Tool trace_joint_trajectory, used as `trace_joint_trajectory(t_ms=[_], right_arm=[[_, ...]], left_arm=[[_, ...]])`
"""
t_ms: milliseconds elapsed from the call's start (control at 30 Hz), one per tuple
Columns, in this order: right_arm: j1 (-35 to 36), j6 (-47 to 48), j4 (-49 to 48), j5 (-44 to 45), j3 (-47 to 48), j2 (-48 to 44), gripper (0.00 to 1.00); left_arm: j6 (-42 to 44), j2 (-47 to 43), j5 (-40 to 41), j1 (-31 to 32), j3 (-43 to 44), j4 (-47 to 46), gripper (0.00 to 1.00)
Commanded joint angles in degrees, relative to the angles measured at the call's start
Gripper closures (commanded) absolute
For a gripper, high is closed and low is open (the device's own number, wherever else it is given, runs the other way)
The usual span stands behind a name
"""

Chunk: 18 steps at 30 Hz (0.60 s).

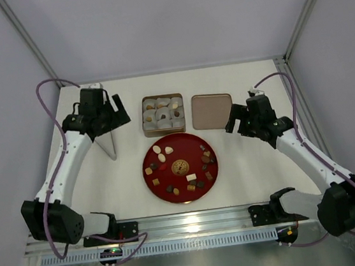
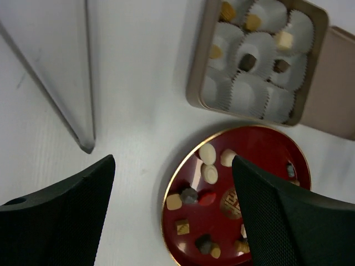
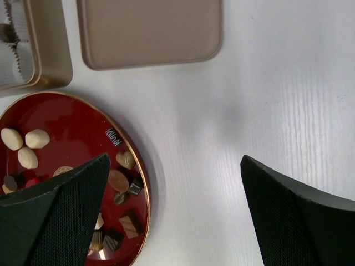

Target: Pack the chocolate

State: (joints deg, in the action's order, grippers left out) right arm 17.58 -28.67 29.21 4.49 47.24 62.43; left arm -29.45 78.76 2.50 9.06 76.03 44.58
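Observation:
The chocolate [image 1: 161,150] lies scattered on a round red plate [image 1: 185,146] at the table's middle: cream ovals [image 2: 208,154], tan and dark squares [image 3: 131,223]. Several more pieces [image 2: 284,40] sit in white paper cups inside a gold tin [image 1: 144,117] behind the plate. My left gripper [image 1: 120,114] hovers left of the tin, open and empty; in its wrist view the gripper [image 2: 172,166] looks down on the plate's left rim [image 2: 166,205]. My right gripper [image 1: 235,121] hangs beside the tin's lid [image 1: 211,110], open and empty, over bare table right of the plate [image 3: 66,122].
The gold lid [image 3: 150,27] lies flat right of the tin [image 3: 52,50]. A pair of thin grey tongs lies on the table below my left gripper. White walls close the table at the back and sides.

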Motion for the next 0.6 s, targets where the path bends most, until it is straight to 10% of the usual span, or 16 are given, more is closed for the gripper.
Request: trace_joint_trajectory(t_ms=[0, 567], right_arm=[[-3.59, 2.82, -1.35, -2.03, 6.79, 6.89, 0.00], [-10.29, 6.34, 3.39, -5.02, 32.90, 42.76, 0.21]], left_arm=[[-1.75, -5.89, -1.62, 6.30, -4.82, -0.01, 0.16], [-4.30, -14.61, -4.44, 28.73, -10.99, -0.19, 0.16]])
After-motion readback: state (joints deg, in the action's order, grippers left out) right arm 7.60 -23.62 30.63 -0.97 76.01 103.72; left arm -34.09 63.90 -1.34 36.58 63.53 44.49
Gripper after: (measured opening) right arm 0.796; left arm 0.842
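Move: The lid's middle lies about 16 cm ahead of the right gripper, 7 cm to its left and 12 cm below; the chocolate box stands some 21 cm farther left, level with the lid's middle. From the left gripper, the middle of the red chocolate plate is about 10 cm back, 19 cm right and 19 cm down. The box is about 9 cm ahead and 14 cm right of that gripper, the tongs roughly 3 cm ahead and 10 cm left. Send the right gripper about 13 cm forward and some 6 cm down to the lid's right-hand edge, tipping the fingers steeper and narrowing them a little. Meanwhile swing the left gripper, open and still high, back and right by about as much each way, away from the tongs to the plate's left side, turning clockwise some 25 degrees. ##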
